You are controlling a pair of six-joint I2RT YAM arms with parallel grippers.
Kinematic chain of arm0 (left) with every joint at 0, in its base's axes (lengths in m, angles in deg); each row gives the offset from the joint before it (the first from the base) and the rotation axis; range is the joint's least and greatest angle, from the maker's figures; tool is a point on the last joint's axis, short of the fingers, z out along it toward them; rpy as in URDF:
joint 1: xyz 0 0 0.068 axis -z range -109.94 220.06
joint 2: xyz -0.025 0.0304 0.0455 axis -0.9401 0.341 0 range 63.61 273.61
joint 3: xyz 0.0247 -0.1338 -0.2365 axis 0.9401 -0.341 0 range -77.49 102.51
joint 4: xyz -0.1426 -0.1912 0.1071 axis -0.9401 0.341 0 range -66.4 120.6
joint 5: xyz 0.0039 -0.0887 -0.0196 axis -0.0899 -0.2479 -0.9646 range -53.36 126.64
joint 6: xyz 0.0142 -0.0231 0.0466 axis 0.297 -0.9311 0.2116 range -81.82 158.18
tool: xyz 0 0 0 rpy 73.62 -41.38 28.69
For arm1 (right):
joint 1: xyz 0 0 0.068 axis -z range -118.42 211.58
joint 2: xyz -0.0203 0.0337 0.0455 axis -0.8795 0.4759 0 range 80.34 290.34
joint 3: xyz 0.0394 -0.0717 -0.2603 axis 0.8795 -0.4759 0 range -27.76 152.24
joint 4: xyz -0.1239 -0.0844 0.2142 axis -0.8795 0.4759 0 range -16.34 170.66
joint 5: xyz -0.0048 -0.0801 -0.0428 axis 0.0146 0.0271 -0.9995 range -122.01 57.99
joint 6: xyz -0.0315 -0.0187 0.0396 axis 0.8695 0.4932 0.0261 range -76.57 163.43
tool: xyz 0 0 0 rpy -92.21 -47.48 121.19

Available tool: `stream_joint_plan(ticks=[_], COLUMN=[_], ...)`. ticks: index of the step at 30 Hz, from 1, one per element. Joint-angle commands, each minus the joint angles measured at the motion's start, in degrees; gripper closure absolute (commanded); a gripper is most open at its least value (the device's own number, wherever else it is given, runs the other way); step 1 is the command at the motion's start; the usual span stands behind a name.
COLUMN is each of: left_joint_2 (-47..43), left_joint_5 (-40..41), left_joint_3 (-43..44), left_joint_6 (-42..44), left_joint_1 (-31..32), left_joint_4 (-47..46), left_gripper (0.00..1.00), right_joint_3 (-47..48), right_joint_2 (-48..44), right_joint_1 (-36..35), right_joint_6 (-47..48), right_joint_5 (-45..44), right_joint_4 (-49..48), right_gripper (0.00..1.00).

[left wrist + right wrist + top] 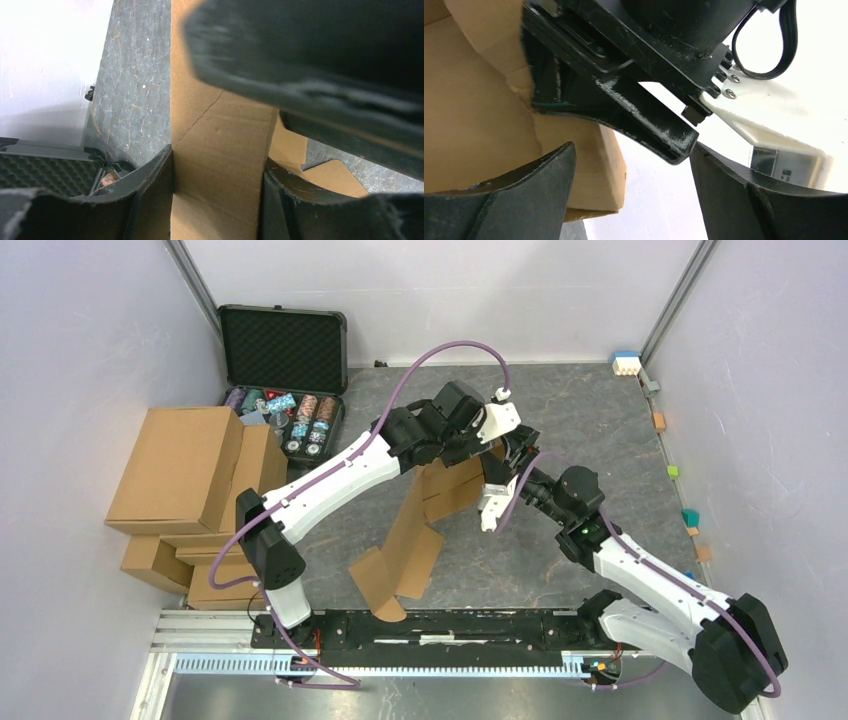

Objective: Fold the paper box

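The paper box (415,530) is a creased brown cardboard sheet standing tilted mid-table, its lower flaps near the front rail. My left gripper (503,443) holds its upper end. In the left wrist view a cardboard panel (217,150) fills the gap of the left gripper (217,200), touching both fingers (150,195). My right gripper (497,485) hangs just beside it, open. In the right wrist view the right gripper (631,195) has only air between its fingers, with a cardboard corner (594,170) by its left finger and the left arm's black finger (644,125) just above.
A pile of ready-made brown cartons (190,490) stands at the left wall. Behind it lies an open black foam-lined case (285,350) with poker chips. Small coloured blocks (690,515) line the right wall, and a white and blue one (625,362) sits at the back right.
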Motion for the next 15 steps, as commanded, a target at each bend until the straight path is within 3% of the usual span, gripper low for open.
stream_joint_plan(ticks=[1, 3, 7, 11, 15], left_joint_2=[0.15, -0.08, -0.3, -0.48, -0.74], left_joint_5=[-3.16, -3.13, -2.79, -2.51, -2.29], left_joint_3=[-2.85, -2.96, -3.13, -3.39, -3.88], left_joint_6=[2.19, 2.35, 2.66, 2.84, 2.94], left_joint_1=[0.11, 0.21, 0.73, 1.13, 1.19], left_joint_4=[7.14, 7.08, 7.16, 7.02, 6.6], left_gripper=[0.86, 0.85, 0.85, 0.82, 0.78], right_joint_3=[5.72, 8.72, 10.06, 11.65, 10.91], right_joint_2=[4.06, 6.2, 8.65, 10.54, 10.41], right_joint_1=[2.15, 2.11, 2.48, 2.44, 2.49], right_joint_6=[2.19, 5.38, 7.93, 10.69, 11.96], right_joint_5=[6.77, 7.04, 5.46, 5.15, 5.06], right_joint_4=[0.16, 6.1, 7.71, 10.2, 10.25], right_gripper=[0.12, 0.12, 0.15, 0.38, 0.48])
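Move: The raised edge of the paper box, open towards the right hand's jaws, is about 2 cm ahead of the right hand, 4 cm to its left and roughly level. The left gripper's fingertips lie some 3 cm ahead of the right hand, 9 cm left and 4 cm lower. The box's loose near flap is about 23 cm back and 24 cm left, 22 cm below. From the left hand, that same edge is about 5 cm right, 1 cm back, 3 cm higher. Right hand slides about 4 cm forward-left onto the box edge, half closing; left keeps hold, drifting 2 cm left. ##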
